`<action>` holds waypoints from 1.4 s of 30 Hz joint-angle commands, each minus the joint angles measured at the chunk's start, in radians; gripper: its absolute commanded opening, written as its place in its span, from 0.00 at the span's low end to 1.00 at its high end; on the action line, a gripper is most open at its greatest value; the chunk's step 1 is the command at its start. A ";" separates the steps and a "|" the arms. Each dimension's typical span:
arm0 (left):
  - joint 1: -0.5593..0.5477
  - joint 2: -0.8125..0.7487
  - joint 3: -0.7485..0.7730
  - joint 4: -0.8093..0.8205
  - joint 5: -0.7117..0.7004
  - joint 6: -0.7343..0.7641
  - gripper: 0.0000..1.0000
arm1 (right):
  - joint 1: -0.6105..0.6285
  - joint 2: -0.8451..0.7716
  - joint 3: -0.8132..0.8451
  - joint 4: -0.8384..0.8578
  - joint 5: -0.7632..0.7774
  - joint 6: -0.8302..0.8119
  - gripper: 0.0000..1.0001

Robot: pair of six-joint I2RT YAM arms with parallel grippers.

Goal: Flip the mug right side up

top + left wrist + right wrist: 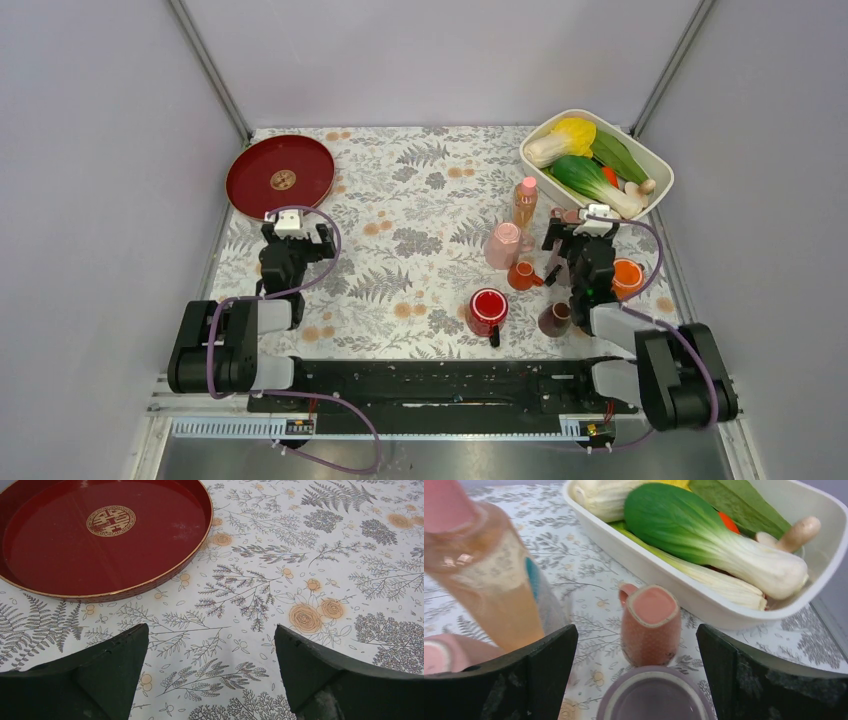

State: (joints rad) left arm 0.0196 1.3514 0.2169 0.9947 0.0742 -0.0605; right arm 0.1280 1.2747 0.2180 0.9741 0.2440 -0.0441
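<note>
The mug (503,245) is pale pink and tapered and stands right of the table's middle, apparently mouth down, beside a peach bottle (525,200). In the right wrist view only a pink sliver of the mug (446,655) shows at the lower left, behind my left finger. My right gripper (580,228) hangs open to the right of the mug, with nothing held. Its jaws (634,635) frame a small upturned pink cup (651,625) and a greyish-mauve cup base (656,697). My left gripper (297,235) is open over bare cloth (210,635), far left of the mug.
A red round tray (280,177) (100,535) lies at the back left. A white basin of vegetables (655,160) (724,605) sits at the back right. A glossy red mug (487,310), a small orange cup (522,275), a dark cup (555,318) and an orange cup (627,277) crowd the right arm.
</note>
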 commanded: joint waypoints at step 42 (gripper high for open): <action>-0.008 -0.137 0.902 -1.690 0.421 0.139 0.99 | 0.817 0.089 0.914 -1.957 0.016 0.655 0.99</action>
State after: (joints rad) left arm 0.0124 1.2579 1.1152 -0.6922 0.4793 0.0818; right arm 0.9344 1.3762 1.0935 -0.9894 0.2344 0.6102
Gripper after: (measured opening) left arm 0.988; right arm 0.985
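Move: The upside-down red mug stands about 16 cm back and 20 cm to the left of the right hand, its middle some 8 cm lower. From that hand, the small orange cup is roughly 7 cm back and 12 cm left, and the dark brown mug about 17 cm back and 6 cm left. From the left hand, the red mug lies some 16 cm back and 40 cm to the right. Right hand rises, swings about 20 cm left and back, sinks towards red mug, pitching down; left hand rises. ##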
